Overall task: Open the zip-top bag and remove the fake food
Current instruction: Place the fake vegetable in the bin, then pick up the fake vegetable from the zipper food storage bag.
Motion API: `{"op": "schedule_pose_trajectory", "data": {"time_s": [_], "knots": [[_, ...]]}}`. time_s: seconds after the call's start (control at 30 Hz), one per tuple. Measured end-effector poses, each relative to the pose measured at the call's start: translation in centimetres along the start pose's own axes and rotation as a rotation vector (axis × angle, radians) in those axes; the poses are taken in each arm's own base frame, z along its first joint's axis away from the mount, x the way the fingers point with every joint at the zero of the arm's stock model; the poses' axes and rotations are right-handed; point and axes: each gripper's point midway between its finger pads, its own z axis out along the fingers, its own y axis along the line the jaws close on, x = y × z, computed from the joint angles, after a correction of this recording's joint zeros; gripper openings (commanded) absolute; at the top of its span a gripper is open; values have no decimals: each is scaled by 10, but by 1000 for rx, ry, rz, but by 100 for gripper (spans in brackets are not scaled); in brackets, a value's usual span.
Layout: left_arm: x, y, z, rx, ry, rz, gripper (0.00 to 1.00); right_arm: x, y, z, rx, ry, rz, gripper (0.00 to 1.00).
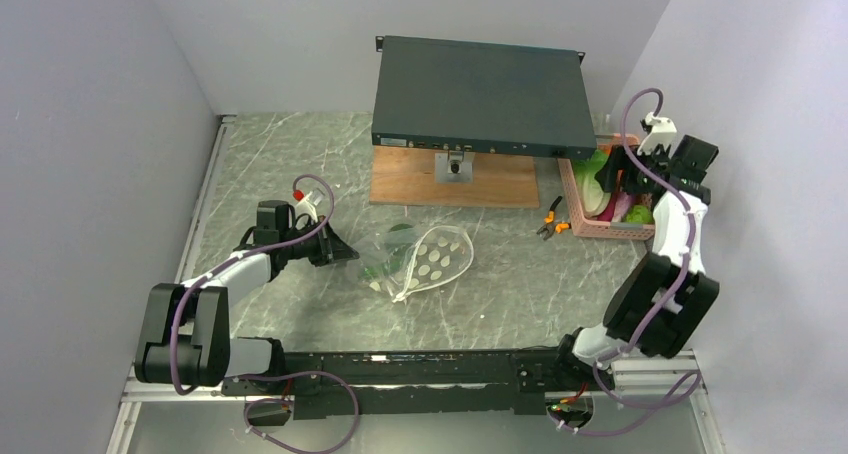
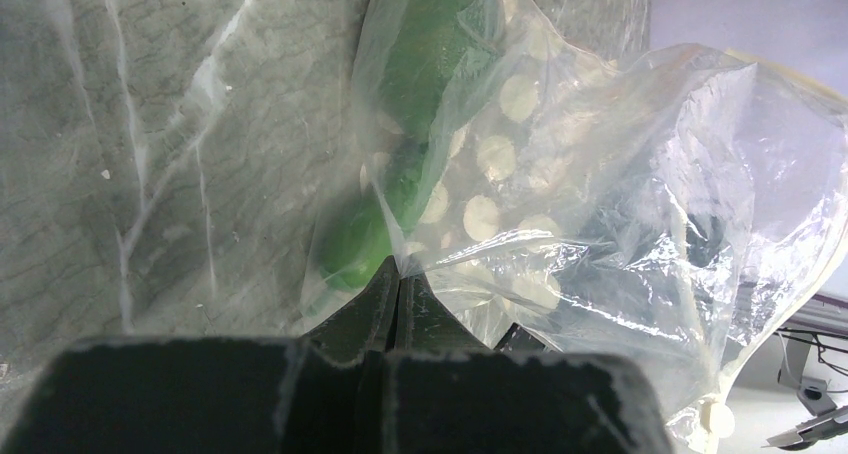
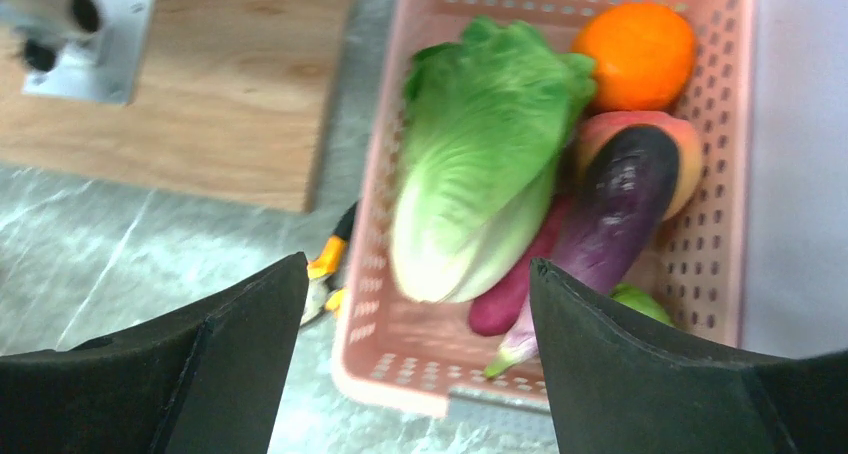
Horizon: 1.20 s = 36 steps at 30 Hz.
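Observation:
The clear zip-top bag (image 1: 425,259) (image 2: 620,174) with white oval dots lies mid-table, its mouth gaping toward the right. My left gripper (image 1: 340,249) (image 2: 398,274) is shut on the bag's left edge. A green piece of fake food (image 1: 400,232) (image 2: 420,64) shows through the plastic. My right gripper (image 1: 612,179) (image 3: 418,264) hangs open and empty over the pink basket (image 1: 600,229) (image 3: 400,364). In the basket lie lettuce (image 3: 480,144), an orange ball (image 3: 635,54), a dark purple eggplant (image 3: 620,204), a red piece (image 3: 510,294) and a round green piece (image 3: 640,304).
Orange-handled pliers (image 1: 552,224) (image 3: 325,264) lie just left of the basket. A dark flat box (image 1: 480,94) is held up on a metal post above a wooden board (image 1: 450,179) at the back. Walls close in on the left and right.

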Motion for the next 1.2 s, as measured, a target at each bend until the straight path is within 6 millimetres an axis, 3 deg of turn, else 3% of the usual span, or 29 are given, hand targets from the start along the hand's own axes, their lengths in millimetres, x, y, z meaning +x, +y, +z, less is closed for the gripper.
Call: {"op": "schedule_pose_trajectory", "data": {"time_s": [0.3,0.53,0.8,1.0,1.2], "knots": [[0,0,0,0,0,0,0,23,79,-55,-239,-40,-145,81],[0,0,0,2,3,-2,0,44,131,-76,-460,-24,-255,79],[2,1,1,5,13,-11,0,68,231,-96,-809,-19,-527,77],[3,2,2,5,15,-13,0,79,307,-125,-1045,-95,-734,66],[5,4,4,12,26,-22,0,98,355,-131,-1202,-114,-899,55]]}}
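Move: The right hand, empty and wide open, is above the bin, whose middle lies about 4 cm ahead, 4 cm to its left and 15 cm below. The middle of the zip-top bag it heads for, green vegetables still inside, lies some 47 cm to its left, 12 cm back and 16 cm down. The pliers lie about 19 cm left and 4 cm back, the wooden board roughly 41 cm left and 5 cm ahead, both some 18 cm below. From the left hand, the bag's middle is about 14 cm right, 2 cm ahead and 6 cm lower. Leaving the bin with nothing in its fingers, the right hand swings fast towards the open mouth of the zip-top bag, about 34 cm left and some 20 cm back, first on an even diagonal and then more and more leftward, staying high over the table. On the way the hand turns roughly 85 degrees counter-clockwise so that the fingers come to point left at the bag's mouth, and their wide gap narrows by about a quarter in the last stretch, while the left hand keeps its pinch on the bag's closed end and holds nearly still. ##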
